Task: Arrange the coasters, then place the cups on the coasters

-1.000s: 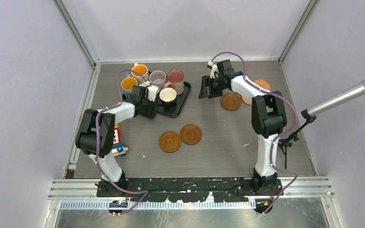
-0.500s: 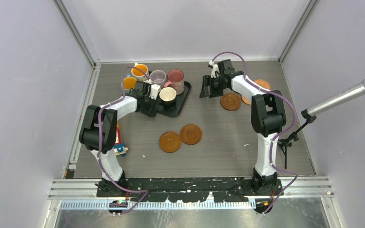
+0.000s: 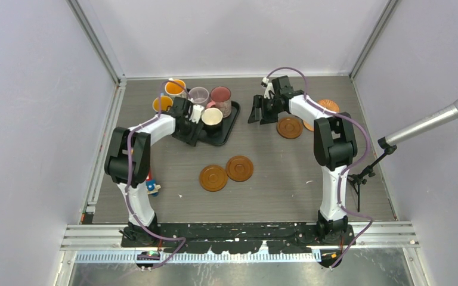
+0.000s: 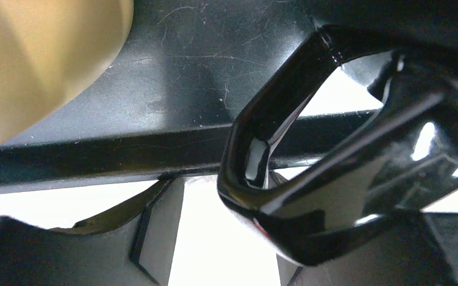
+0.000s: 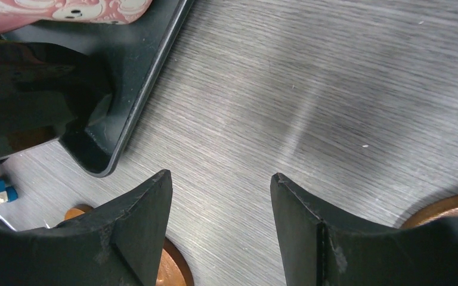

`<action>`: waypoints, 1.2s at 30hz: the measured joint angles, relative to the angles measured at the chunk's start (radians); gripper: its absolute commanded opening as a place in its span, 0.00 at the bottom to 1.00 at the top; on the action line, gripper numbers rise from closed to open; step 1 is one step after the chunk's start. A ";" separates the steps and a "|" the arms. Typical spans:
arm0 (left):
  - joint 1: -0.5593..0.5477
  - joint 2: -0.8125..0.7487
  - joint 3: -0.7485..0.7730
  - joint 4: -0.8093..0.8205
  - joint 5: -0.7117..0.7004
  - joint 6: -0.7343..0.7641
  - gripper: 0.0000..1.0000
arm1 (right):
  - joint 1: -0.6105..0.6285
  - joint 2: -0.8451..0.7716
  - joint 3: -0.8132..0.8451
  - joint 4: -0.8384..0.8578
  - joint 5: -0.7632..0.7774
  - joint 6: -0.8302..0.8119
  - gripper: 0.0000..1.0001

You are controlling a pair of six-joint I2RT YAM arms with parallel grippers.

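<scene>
On the black tray (image 3: 228, 132) stand the cups: two with orange insides (image 3: 175, 88), a lilac one (image 3: 198, 95), a pink one (image 3: 220, 98) and a black one with a white inside (image 3: 212, 118). My left gripper (image 3: 189, 121) (image 4: 214, 190) is open at the tray's front edge. The black cup's handle (image 4: 274, 149) overlaps its right finger, and a cream-yellow cup (image 4: 36, 59) stands beside it. My right gripper (image 3: 261, 113) (image 5: 220, 174) hangs open over bare table. Two coasters (image 3: 213, 177) (image 3: 239, 168) lie mid-table, one (image 3: 289, 127) lies by the right gripper, and more (image 3: 329, 106) are partly behind the right arm.
Coloured toy blocks (image 3: 150, 185) lie beside the left arm. A microphone on a stand (image 3: 429, 122) reaches in from the right. The right wrist view shows the tray corner (image 5: 113, 137) ahead to the left and coaster edges (image 5: 173, 262) (image 5: 447, 205) on both sides.
My left gripper has barely moved and is still close to the black cup. The right gripper has barely shifted. The cups have shifted slightly; no coaster has moved.
</scene>
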 measured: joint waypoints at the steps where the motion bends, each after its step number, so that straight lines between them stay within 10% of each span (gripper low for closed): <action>1: -0.001 0.010 0.014 -0.009 0.000 0.000 0.55 | 0.002 0.003 0.000 0.002 -0.001 0.007 0.66; 36: -0.071 0.262 0.352 0.064 -0.005 -0.155 0.58 | -0.031 0.014 0.000 0.020 -0.001 0.012 0.67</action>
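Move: The tray of cups lies in front of the left hand, its near rim right at the half-open fingers and its middle about 11 cm ahead, at table height. On the tray, the black cup stands roughly 7 cm ahead and 6 cm right, its handle reaching back almost over the fingers; the yellow cup is some 9 cm ahead and 3 cm left, the pink cup 16 cm ahead and 10 cm right. From the right hand the tray's middle is about 23 cm left, 3 cm ahead and 5 cm lower. Still against the tray's near rim, the left fingers push it forward and to the right over the table, haltingly for the first couple of centimetres, then faster, about 9 cm forward and 7 cm right in all. The opening stays about half wide, gripping nothing, the hand keeps low, and the wrist tilts some 10 degrees. ##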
